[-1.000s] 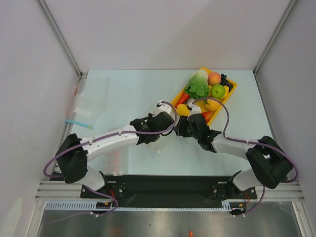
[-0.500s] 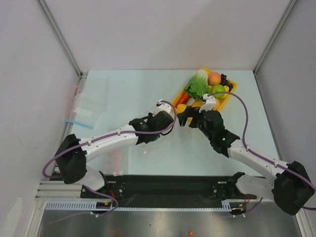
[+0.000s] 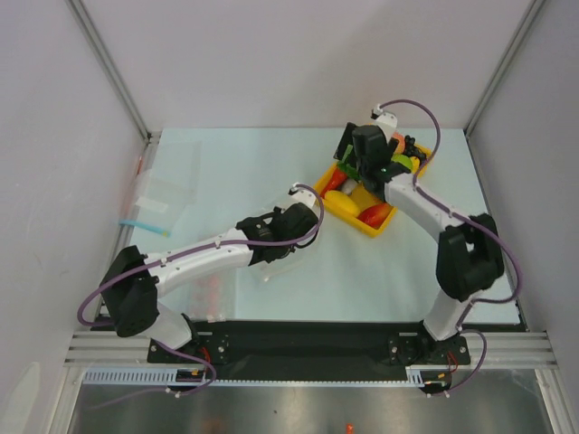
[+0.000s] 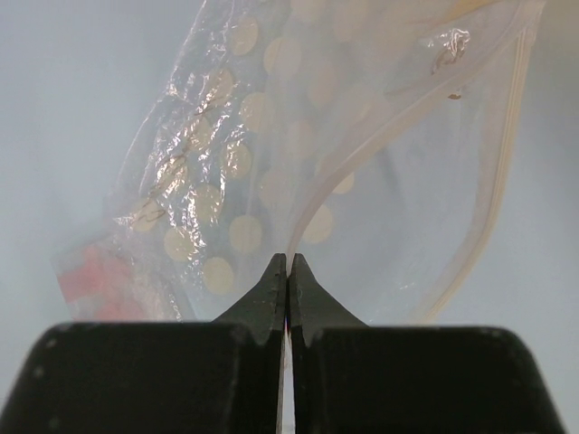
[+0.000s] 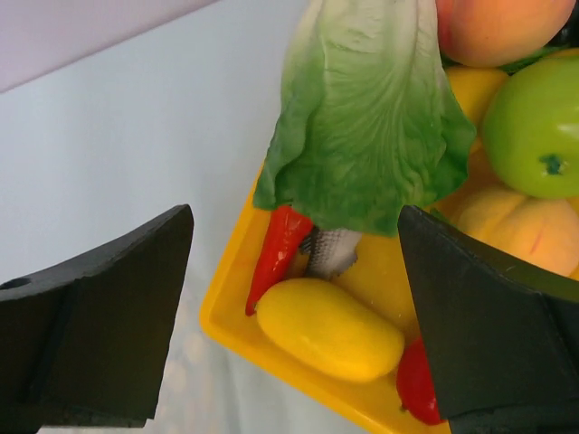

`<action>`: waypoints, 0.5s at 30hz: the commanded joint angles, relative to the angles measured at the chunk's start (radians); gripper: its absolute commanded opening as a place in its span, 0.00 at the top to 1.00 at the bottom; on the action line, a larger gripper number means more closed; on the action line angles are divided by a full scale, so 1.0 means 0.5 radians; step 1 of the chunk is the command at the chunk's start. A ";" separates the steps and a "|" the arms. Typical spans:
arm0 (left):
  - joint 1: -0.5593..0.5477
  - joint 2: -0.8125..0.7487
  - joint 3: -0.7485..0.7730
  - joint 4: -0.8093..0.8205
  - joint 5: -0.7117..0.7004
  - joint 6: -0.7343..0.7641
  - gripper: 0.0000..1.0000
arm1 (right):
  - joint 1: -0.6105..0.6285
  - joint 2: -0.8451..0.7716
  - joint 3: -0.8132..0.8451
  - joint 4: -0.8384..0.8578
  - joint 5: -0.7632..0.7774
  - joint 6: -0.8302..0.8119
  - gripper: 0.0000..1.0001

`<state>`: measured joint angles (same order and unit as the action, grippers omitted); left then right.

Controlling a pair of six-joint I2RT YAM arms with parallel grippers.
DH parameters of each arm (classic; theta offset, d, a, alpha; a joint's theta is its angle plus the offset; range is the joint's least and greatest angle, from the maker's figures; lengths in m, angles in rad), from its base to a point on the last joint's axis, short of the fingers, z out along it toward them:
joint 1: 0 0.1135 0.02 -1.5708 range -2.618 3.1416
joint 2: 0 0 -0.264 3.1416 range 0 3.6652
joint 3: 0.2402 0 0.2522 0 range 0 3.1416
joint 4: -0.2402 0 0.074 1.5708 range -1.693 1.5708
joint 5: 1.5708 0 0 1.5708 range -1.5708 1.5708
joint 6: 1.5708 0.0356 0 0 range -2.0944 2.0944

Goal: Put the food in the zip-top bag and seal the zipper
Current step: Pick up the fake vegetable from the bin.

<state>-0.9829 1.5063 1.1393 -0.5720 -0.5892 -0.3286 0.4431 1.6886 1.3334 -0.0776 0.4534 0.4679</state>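
Observation:
My left gripper (image 4: 288,264) is shut on the mouth edge of the clear zip-top bag (image 4: 271,127), which has whitish dots; its pale zipper (image 4: 508,117) curves open on the right. In the top view the left gripper (image 3: 298,220) holds the bag (image 3: 276,262) at the table's middle. My right gripper (image 5: 294,221) is open and empty above the yellow tray (image 5: 226,298), over the far end of the food: lettuce (image 5: 362,117), peach (image 5: 498,27), green apple (image 5: 534,127), yellow lemon-like fruit (image 5: 330,330), red chilli (image 5: 276,253). In the top view it (image 3: 353,167) covers much of the food.
The yellow tray (image 3: 348,206) lies at the back right. A flat clear bag (image 3: 163,194) with a blue strip lies at the left edge. Another clear bag with red bits (image 3: 213,289) lies near the left arm. Grey walls stand on three sides.
My right arm has swung from beside the left gripper at mid-table out over the yellow tray. The left gripper has stayed in place, shut on the bag.

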 commanded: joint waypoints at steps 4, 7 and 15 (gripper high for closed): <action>-0.016 -0.027 0.038 0.052 0.031 0.050 1.00 | -0.024 0.518 0.612 -0.354 0.225 0.031 0.00; -0.019 -0.015 0.047 0.037 0.031 0.053 1.00 | -0.049 0.773 0.891 -0.553 0.308 0.104 0.00; -0.022 0.003 0.050 0.040 0.059 0.056 1.00 | -0.064 0.979 1.042 -0.682 0.517 0.098 0.00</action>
<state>-0.9863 1.5063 1.1393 -0.5701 -0.5694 -0.3202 0.4210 2.1662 1.8111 -0.3710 0.6193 0.5045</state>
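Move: The lettuce, lying on top of the full bin, is about 9 cm ahead of the right hand, about 1 cm to its right and some 14 cm below. The green apple is roughly 10 cm to the right of the lettuce and 4 cm nearer; the red pepper is some 8 cm to its left and 6 cm nearer. The yellow squash is about 6 cm back from the right hand and 6 cm to its left. From the left hand the lettuce is around 30 cm ahead and 20 cm right. Down onto the lettuce goes the right hand, fingers staying wide open: it sinks about 9 cm while first reaching some 7 cm forward over the bin, then the reach dies out and it drops nearly straight. The wrist tips downward and turns clockwise, roughly 10 degrees each, lining up the fingers around the leafy end. The left hand stays put, still pinching the bag's edge. ##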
